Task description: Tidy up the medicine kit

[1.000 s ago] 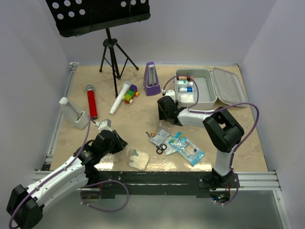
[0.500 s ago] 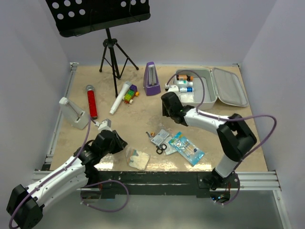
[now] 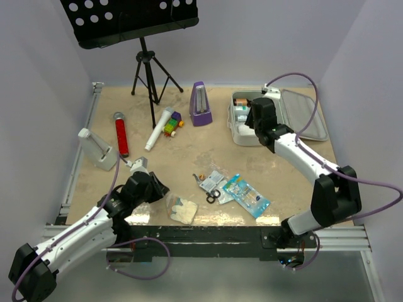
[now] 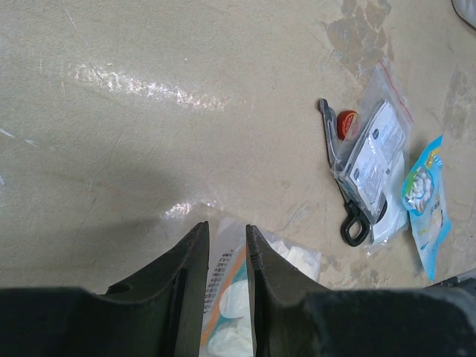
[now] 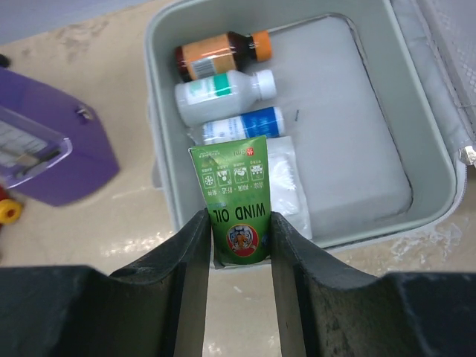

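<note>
The medicine kit point(image 3: 275, 119) lies open at the back right, its lid point(image 3: 306, 113) flat to the right. In the right wrist view its grey tray point(image 5: 357, 134) holds a brown bottle point(image 5: 219, 53), a white bottle point(image 5: 223, 89), a blue-labelled bottle point(image 5: 242, 125) and a white packet point(image 5: 286, 178). My right gripper point(image 5: 238, 219) point(image 3: 252, 123) is shut on a green "wind oil" box point(image 5: 238, 197) over the tray's near-left edge. My left gripper point(image 4: 227, 227) point(image 3: 157, 187) hovers with a narrow gap, open, above a clear bag of cotton point(image 4: 297, 260) point(image 3: 182, 209).
Scissors and a clear packet point(image 3: 213, 185) lie beside a blue packet point(image 3: 247, 196) at front centre. A purple metronome point(image 3: 201, 105) stands just left of the kit. A music stand point(image 3: 148, 69), white microphone point(image 3: 158, 128), red microphone point(image 3: 121, 135) and white holder point(image 3: 97, 150) occupy the left.
My right arm swung from the table left of the kit to above its tray, and its jaws closed on the green box. The left arm has not moved.
</note>
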Available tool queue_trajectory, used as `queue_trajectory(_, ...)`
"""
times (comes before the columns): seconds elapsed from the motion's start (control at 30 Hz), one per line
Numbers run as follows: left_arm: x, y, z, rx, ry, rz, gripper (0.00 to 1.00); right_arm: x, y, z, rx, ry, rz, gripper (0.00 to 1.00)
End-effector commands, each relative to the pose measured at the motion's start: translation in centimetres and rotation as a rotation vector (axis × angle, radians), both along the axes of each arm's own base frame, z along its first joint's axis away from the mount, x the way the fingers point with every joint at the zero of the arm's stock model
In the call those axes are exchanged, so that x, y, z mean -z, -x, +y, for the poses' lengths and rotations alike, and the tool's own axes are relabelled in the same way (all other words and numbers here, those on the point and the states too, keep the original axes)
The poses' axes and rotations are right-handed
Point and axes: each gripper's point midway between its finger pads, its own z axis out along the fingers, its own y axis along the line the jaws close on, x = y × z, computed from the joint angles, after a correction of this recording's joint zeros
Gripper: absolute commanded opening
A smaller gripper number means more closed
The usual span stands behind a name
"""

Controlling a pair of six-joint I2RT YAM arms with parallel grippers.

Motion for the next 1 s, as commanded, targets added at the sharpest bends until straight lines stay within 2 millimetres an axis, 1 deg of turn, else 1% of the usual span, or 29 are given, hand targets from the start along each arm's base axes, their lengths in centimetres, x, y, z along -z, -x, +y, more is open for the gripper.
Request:
queue_trajectory(0.0,-0.1,-0.3,-0.3,0.005,0.012,-0.013,0.31,2.2,-1.6,0.6,-0.015,-0.017,0.035,0.35)
queue_trajectory(0.07,0.0,-0.3,-0.2,0.007,0.007,-0.009,0.31,4.1,-2.3,0.8,-0.018,-0.017,0.066,0.35)
queue_trajectory(0.2,0.3,-0.3,0.0,0.003,-0.012,-0.005,0.31,6.6,-3.4,1.1,-0.027,-0.015,0.102,0.35)
queue_trajectory(0.27,0.5,-0.3,0.2,0.0,-0.021,-0.002,0.31,7.4,-3.8,1.1,-0.031,-0.004,0.116,0.35)
queue_trajectory(0.37,0.7,-0.3,0.3,-0.005,-0.028,-0.002,0.31,8.5,-3.9,1.3,-0.048,0.011,0.141,0.35)
queue_trajectory(0.5,0.8,-0.5,0.1,-0.003,-0.03,0.0,0.31,9.9,-3.5,1.4,-0.078,0.036,0.17,0.37)
queue_trajectory(0.57,0.9,-0.6,0.0,0.002,-0.03,0.004,0.31,10.2,-3.3,1.5,-0.098,0.049,0.181,0.4)
queue_trajectory(0.63,1.1,-0.5,-0.3,0.011,-0.029,0.011,0.31,10.0,-3.1,1.4,-0.101,0.052,0.175,0.46)
queue_trajectory(0.77,1.0,-0.6,-0.4,0.012,-0.021,0.012,0.31,8.5,-2.8,1.4,-0.109,0.04,0.143,0.55)
queue_trajectory(0.9,1.0,-0.5,-0.5,0.011,-0.013,0.012,0.31,6.9,-2.6,1.2,-0.094,0.023,0.12,0.59)
queue_trajectory(0.97,0.9,-0.5,-0.5,0.01,-0.01,0.01,0.31,5.1,-2.2,1.2,-0.09,0.002,0.079,0.59)
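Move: The right hand, holding the green Wind Oil sachet, is above the box; the white gauze packet inside lies about 13 cm below, 7 cm ahead and 1 cm right. Beyond it the blue-white roll is 12 cm ahead and the white bottle 17 cm ahead, both about 1 cm right; the purple metronome stands some 20 cm left and 11 cm ahead. From the left hand the gauze packet is about 29 cm ahead and 38 cm right. The right hand lowers the sachet some 11 cm onto the gauze packet, opens, and starts back up. ##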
